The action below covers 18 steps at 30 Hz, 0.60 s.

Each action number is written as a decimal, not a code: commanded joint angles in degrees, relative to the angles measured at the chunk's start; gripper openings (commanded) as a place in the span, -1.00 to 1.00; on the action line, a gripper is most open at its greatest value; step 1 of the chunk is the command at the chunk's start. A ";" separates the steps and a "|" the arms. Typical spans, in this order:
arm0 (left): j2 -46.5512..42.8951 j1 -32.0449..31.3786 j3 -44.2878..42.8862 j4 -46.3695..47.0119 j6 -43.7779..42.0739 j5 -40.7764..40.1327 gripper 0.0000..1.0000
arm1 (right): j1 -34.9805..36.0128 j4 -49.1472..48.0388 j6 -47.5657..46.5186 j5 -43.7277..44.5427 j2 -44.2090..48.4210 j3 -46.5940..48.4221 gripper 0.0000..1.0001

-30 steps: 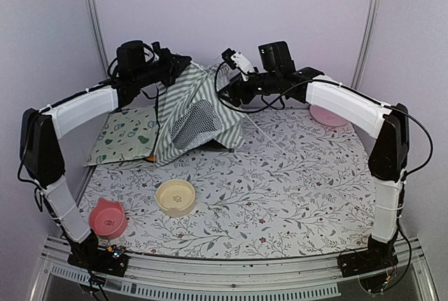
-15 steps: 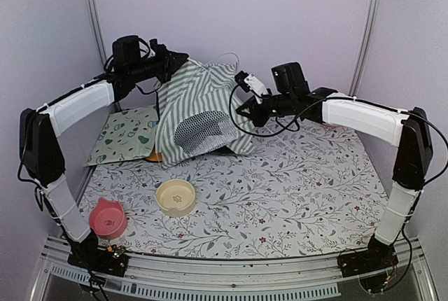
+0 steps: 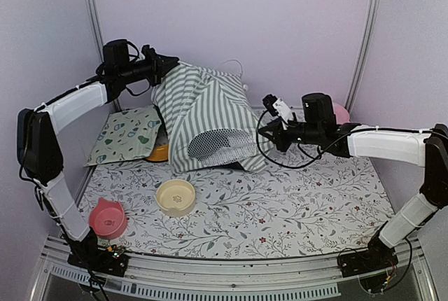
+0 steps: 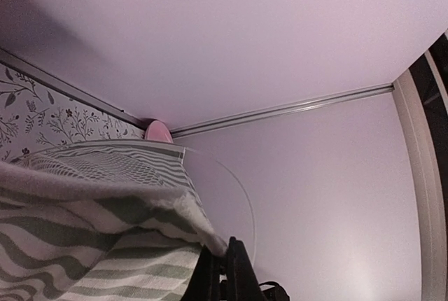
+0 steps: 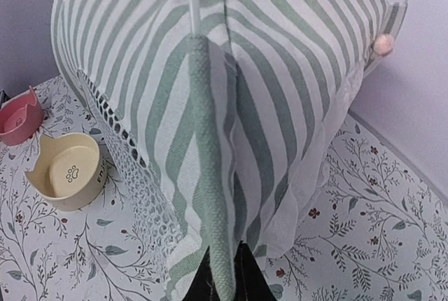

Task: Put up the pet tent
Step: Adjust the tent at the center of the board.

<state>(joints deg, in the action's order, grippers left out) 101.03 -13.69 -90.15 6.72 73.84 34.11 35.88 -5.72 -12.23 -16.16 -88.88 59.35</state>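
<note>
The pet tent is a grey-green and white striped fabric shape with a lace panel, stretched between both arms at the back of the table. My left gripper is shut on the tent's top left edge. In the left wrist view the fabric runs into the closed fingers, and a thin white pole arcs above. My right gripper is shut on the tent's lower right side. The right wrist view shows my fingers pinching a green seam sleeve of the tent.
A cream bowl and a pink cat-ear bowl stand at the front left. The cream printed mat lies left of the tent, with a yellow dish at the tent's left foot. Another pink bowl sits behind the right arm.
My right gripper has shut on the tent's side and moved right and nearer, drawing the fabric wide. The left gripper has shifted left with the top edge still in it.
</note>
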 commanded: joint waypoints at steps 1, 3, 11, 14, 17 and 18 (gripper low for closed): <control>0.54 7.04 -1.16 8.51 -0.51 -5.75 -1.00 | -2.92 4.13 2.48 0.77 1.36 -6.00 -0.74; 1.58 7.41 -2.18 8.89 0.41 -5.03 -1.00 | -2.92 1.45 3.26 0.62 2.49 -7.76 -0.51; 4.80 6.89 -3.85 13.40 5.04 -2.11 -1.00 | -2.92 5.53 2.97 0.55 4.60 -1.87 0.03; 4.70 5.87 -3.10 14.33 5.08 -1.58 -1.00 | -2.66 8.15 3.35 -0.48 5.89 3.56 0.30; 4.51 4.91 -2.50 14.91 5.02 -1.06 -1.00 | -2.34 12.49 2.34 0.59 4.19 9.20 0.52; 4.53 4.72 -2.56 14.91 4.80 -0.84 -1.00 | -2.31 14.08 1.98 0.88 3.18 11.40 0.57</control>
<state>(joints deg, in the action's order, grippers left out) 106.00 -7.75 -91.85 16.45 80.47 31.57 33.08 2.96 -9.54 -15.59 -86.04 63.29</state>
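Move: The right hand already holds the striped sleeve at the tent's near-right edge, with the tent's middle about 15 cm to its left, 4 cm farther out and roughly level. The yellow bowl lies some 28 cm left of this hand, 19 cm back and 20 cm below. From the left hand, still shut on the tent's upper edge, the tent's middle is about 12 cm back, 11 cm right and 16 cm below; the green-print mat is 14 cm back, 20 cm left and 36 cm below. Down about 5 cm and slightly to the right, tipping a little downward, the right hand opens and lets go of the tent sleeve, then rises about 8 cm with its fingers still spreading around the bared white pole. The left hand keeps its pinch on the upper edge, swings left and forward while turning counter-clockwise, then eases a little back to the right. ##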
